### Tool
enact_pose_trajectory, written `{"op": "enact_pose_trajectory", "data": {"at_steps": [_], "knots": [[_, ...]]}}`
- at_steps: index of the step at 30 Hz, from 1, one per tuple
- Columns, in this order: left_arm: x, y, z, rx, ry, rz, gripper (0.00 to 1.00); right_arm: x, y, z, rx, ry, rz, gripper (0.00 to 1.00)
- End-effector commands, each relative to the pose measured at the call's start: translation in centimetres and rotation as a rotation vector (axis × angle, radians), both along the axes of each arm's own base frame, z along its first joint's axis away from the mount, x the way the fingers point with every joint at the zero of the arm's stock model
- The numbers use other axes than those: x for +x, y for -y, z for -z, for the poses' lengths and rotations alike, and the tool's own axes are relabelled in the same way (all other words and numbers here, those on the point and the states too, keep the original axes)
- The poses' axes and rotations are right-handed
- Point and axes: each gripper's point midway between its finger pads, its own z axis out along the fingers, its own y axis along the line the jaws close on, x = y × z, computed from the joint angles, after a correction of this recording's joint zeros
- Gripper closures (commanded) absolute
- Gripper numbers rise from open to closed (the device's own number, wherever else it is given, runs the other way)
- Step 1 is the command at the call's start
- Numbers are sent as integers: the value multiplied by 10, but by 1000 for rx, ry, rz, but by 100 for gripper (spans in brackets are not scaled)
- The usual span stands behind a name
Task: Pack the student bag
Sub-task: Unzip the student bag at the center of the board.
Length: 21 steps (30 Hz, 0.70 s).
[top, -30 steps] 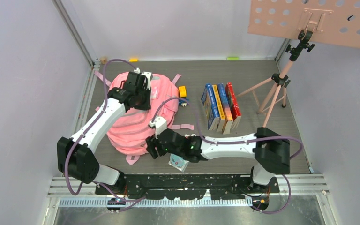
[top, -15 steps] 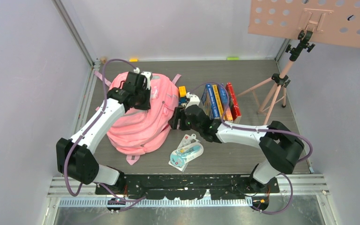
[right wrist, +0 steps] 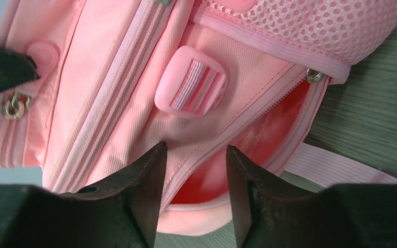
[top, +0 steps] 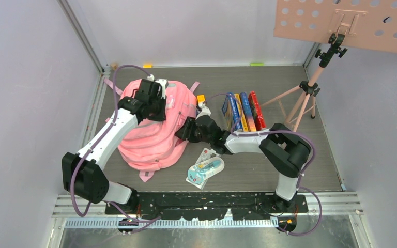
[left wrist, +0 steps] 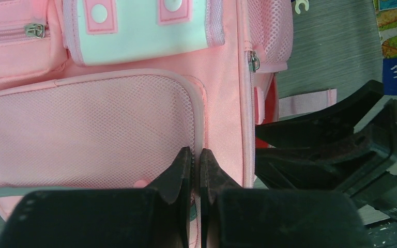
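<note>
The student bag [top: 150, 142], a large soft pink backpack, lies on the table at the left. My left gripper [top: 157, 103] sits on its upper part, shut on the pink piping beside the mesh front pocket [left wrist: 98, 129]; the left wrist view shows the fingertips [left wrist: 196, 155] pinching that seam. My right gripper [top: 184, 132] is at the bag's right side. In the right wrist view its jaws [right wrist: 195, 152] stand open astride the unzipped edge of the bag [right wrist: 108, 77], where the red lining [right wrist: 258, 134] shows. Nothing is clamped between them.
A row of upright books [top: 243, 116] stands right of the bag. A blister-packed item [top: 205, 169] lies near the front edge. A small yellow object [top: 200, 99] sits by the bag's top. A tripod stand [top: 302, 98] occupies the back right. Walls enclose the table.
My right arm has swung from the bag's front corner by the blister pack up to the bag's right side, at the zip opening. The left arm and bag have not moved.
</note>
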Motion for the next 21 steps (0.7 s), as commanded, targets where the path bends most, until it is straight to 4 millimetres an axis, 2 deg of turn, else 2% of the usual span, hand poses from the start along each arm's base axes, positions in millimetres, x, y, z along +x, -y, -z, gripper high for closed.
{"op": "enact_pose_trajectory", "data": {"at_steps": [1, 5, 7, 11, 15, 16, 17, 21], "knots": [[11, 11, -34, -71, 126, 24, 100, 30, -17, -34, 128, 56, 57, 60], [12, 11, -33, -71, 124, 20, 100, 57, -8, -37, 121, 80, 99, 89], [11, 12, -32, -79, 117, 24, 100, 71, -3, -40, 102, 105, 109, 97], [10, 19, -28, -100, 96, 43, 100, 103, 8, -38, 26, 153, 124, 99], [6, 30, -24, -115, 79, 74, 100, 129, 9, -26, -22, 165, 102, 100], [4, 34, -23, -120, 74, 88, 100, 133, 5, -29, -19, 172, 83, 99], [3, 38, -22, -126, 69, 101, 100, 136, 4, -19, -23, 154, 61, 99], [1, 45, -18, -131, 55, 119, 100, 145, 2, -11, -48, 156, 26, 99]]}}
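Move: The side zip's slider, at the near corner of the mesh pocket, lies about 7 cm ahead of the right hand, some 3 cm to its right and 3 cm lower. The pink side buckle is roughly 4 cm ahead and 1 cm left, about level in height. The yellow-blue toy stands some 19 cm ahead and 9 cm right, 6 cm lower. From the left hand, the slider is about 12 cm right, 3 cm ahead and 10 cm lower. Shut the right gripper from half open at the edge of the open side zip while starting forward, then carry it about 12 cm forward along the bag's side to the mesh pocket, keeping the fingers closed. Keep the left gripper's pinch on the front pocket's rim, letting it follow some 1.5 cm forward and right. ##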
